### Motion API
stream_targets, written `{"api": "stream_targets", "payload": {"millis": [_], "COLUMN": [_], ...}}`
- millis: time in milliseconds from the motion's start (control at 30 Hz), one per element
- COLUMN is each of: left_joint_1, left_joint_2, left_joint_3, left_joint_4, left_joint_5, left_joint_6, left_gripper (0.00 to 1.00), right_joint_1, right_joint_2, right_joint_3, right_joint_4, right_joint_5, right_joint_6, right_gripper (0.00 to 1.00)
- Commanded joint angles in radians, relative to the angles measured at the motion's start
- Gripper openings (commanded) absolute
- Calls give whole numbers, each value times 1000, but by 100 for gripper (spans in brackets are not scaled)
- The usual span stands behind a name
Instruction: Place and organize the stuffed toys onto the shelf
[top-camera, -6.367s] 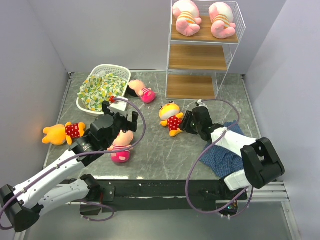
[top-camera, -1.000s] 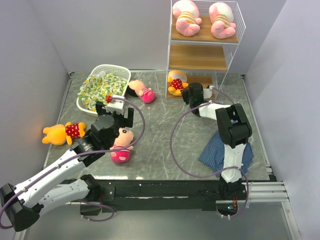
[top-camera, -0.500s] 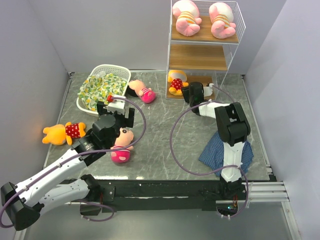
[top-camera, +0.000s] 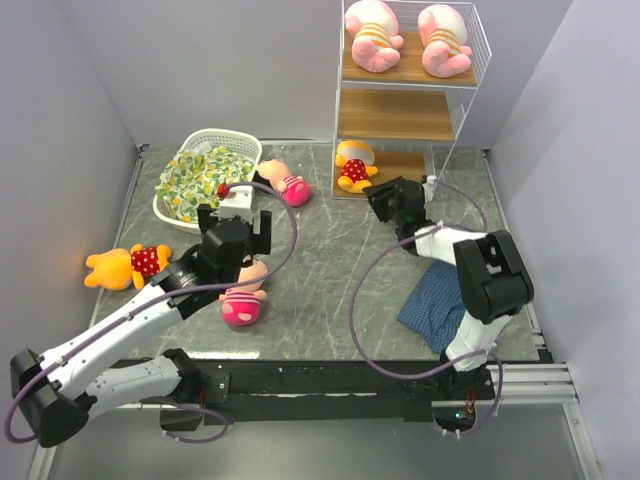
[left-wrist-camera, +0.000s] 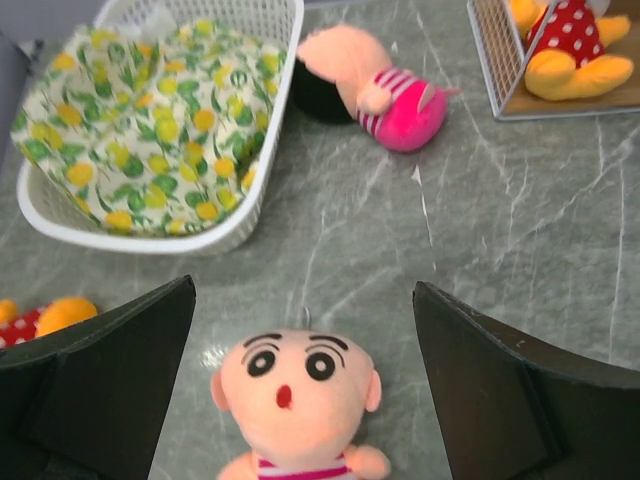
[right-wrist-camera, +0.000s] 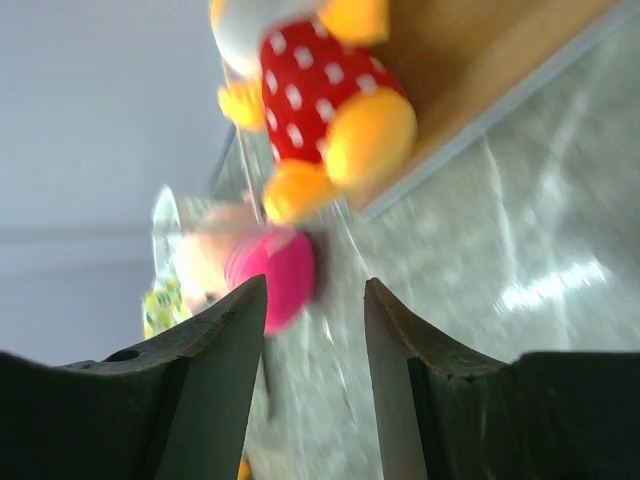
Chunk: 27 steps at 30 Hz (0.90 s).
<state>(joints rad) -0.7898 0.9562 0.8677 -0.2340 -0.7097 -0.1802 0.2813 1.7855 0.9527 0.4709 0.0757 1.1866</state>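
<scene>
The shelf (top-camera: 395, 115) stands at the back right. Two pink striped piglets (top-camera: 373, 35) (top-camera: 443, 40) lie on its top board. An orange bear in a red shirt (top-camera: 352, 165) (right-wrist-camera: 320, 100) lies on the bottom board. My right gripper (top-camera: 385, 195) (right-wrist-camera: 315, 290) is open just in front of that bear and holds nothing. My left gripper (top-camera: 235, 228) (left-wrist-camera: 303, 300) is wide open above a pink-clad doll (top-camera: 243, 295) (left-wrist-camera: 295, 385), whose head lies well below the fingers. A second doll (top-camera: 283, 182) (left-wrist-camera: 385, 85) lies beside the basket. Another bear (top-camera: 125, 264) lies at the left.
A white lattice basket (top-camera: 235, 140) (left-wrist-camera: 260, 190) holding a green-yellow cloth (top-camera: 200, 180) sits at the back left. A blue plaid cloth (top-camera: 445, 300) lies at the front right under the right arm. The shelf's middle board is bare.
My right gripper has put the bear on the bottom board and let go of it. My left gripper has edged forward over the doll.
</scene>
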Motion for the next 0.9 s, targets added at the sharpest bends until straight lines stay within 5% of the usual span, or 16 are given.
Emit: {"api": "stream_targets", "payload": {"millis": [0, 233, 667, 767, 867], "left_joint_1": [-2, 4, 279, 278, 279], "left_joint_2": [70, 182, 180, 226, 272], "left_joint_3": [80, 82, -84, -72, -85], "left_joint_4": [-269, -494, -369, -347, -291], "left_joint_5": [-8, 4, 361, 403, 455], "left_joint_6": [-272, -485, -479, -469, -464], "left_gripper": [97, 96, 96, 85, 59], "right_joint_1": [1, 4, 107, 125, 150], "right_joint_2": [-127, -271, -340, -363, -392], "right_joint_3": [-129, -285, -397, -410, -410], "right_joint_4": [71, 89, 140, 146, 138], "right_joint_5": [-94, -220, -370, -389, -393], "right_joint_6": [-82, -173, -232, -232, -232], "right_gripper": [51, 52, 52, 52, 52]}}
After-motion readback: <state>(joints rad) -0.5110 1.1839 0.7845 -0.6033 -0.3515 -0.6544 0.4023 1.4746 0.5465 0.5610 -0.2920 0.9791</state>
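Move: Below and slightly behind the left hand lies the pink-striped boy toy, about 21 cm down, 6 cm back and 2 cm left. The basket is some 25 cm ahead and 10 cm left; a second boy toy lies about 25 cm ahead and 10 cm right, and an orange toy level with the hand, some 27 cm left. From the right hand, the pink-striped boy toy is roughly 27 cm back and 33 cm left, 8 cm lower; the polka-dot toy on the shelf is about 9 cm ahead, 3 cm left. Sinking about 17 cm onto the pink-striped boy toy with a slight drift left and back, the left hand tips its fingers down by nearly 40 degrees and, at the end, starts to close them around the head; contact can't be made out. The empty right hand draws back some 15 cm from the shelf, then also left, turning counter-clockwise with its fingers still half open. ##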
